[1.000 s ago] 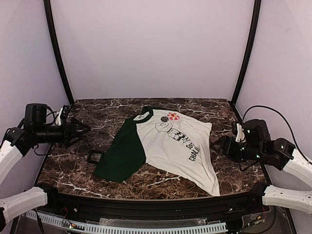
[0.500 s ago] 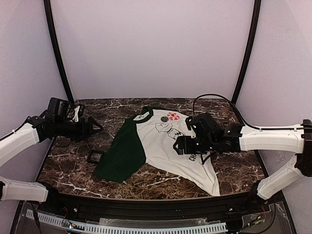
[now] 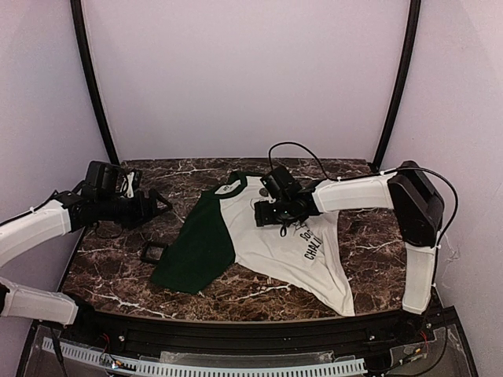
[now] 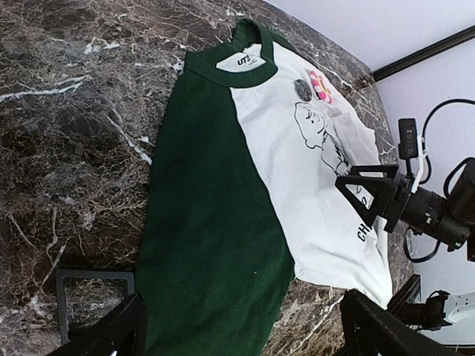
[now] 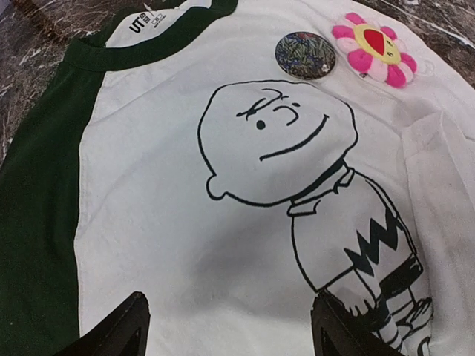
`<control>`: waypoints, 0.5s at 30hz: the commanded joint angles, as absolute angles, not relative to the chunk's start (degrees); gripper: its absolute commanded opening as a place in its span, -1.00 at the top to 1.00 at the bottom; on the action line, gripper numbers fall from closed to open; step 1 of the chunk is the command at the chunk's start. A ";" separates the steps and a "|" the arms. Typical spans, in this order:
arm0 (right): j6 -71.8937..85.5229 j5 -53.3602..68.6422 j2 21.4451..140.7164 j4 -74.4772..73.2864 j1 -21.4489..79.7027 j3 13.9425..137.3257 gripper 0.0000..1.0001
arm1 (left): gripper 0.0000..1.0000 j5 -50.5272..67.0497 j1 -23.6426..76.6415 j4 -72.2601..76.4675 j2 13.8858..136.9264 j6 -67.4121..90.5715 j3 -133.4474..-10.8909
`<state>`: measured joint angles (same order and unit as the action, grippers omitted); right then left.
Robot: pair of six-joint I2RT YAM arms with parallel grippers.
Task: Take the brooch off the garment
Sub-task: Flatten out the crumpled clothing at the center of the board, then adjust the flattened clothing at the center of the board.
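Observation:
The garment (image 3: 259,245) lies flat on the marble table, a white T-shirt (image 5: 148,222) with a cartoon print and dark green sleeve (image 4: 215,222). The brooch (image 5: 375,48), a pink-and-white flower with a yellow centre, is pinned near the collar (image 4: 320,87); my right arm hides it in the top view. My right gripper (image 5: 230,320) hovers open over the printed figure, well short of the brooch (image 3: 263,214). My left gripper (image 3: 161,206) is open above the table left of the shirt, with its fingers framing the green sleeve (image 4: 241,326).
A round grey badge (image 5: 305,55) sits right beside the brooch. A small black square frame (image 3: 152,252) lies on the table left of the sleeve hem (image 4: 93,297). Black corner posts and pale walls enclose the table.
My right arm has swung in from the right edge of the table to over the shirt's print. My left arm has moved right, closer to the green sleeve.

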<state>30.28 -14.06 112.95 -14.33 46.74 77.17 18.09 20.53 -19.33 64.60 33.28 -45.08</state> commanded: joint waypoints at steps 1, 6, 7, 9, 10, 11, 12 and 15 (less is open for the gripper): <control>26.94 -10.72 117.86 -12.17 45.03 82.00 -0.40 | -0.84 16.83 20.92 -17.62 64.34 34.82 -42.63; 26.30 -9.52 121.97 -11.72 44.17 85.05 -0.07 | -0.85 17.04 21.12 -16.11 64.90 35.94 -42.02; 26.35 -9.23 122.32 -11.43 44.00 85.41 0.01 | -0.85 17.05 21.21 -16.01 65.16 35.92 -42.08; 26.37 -8.83 123.04 -10.94 43.88 85.92 0.18 | -0.85 17.05 21.31 -16.06 65.59 35.77 -42.40; 26.53 -8.64 123.39 -10.66 43.78 86.07 0.24 | -0.85 16.98 21.33 -16.19 65.71 35.73 -42.52; 26.68 -8.43 123.89 -10.47 43.69 86.32 0.29 | -0.85 16.93 21.35 -16.31 65.91 35.58 -42.75; 26.79 -8.24 124.27 -10.46 43.61 86.62 0.33 | -0.85 16.82 21.40 -16.51 65.96 35.55 -42.87; 27.34 -8.58 125.36 -10.60 43.29 87.33 0.38 | -0.86 16.47 21.44 -16.87 65.96 35.30 -43.27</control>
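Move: The spot of the clothing's white front that the right hand goes for lies about 3 cm ahead of it, 2 cm to its left and 4 cm below. Also from this hand, the round badge is some 14 cm straight ahead, the flower brooch 15 cm ahead and 5 cm right, and the green collar 16 cm ahead and 9 cm left. That same spot is roughly 9 cm ahead of the left hand, 20 cm right and 14 cm lower. The right hand sinks about 4 cm while easing 3 cm forward onto the white front, closing its fingers to pinch cloth. ##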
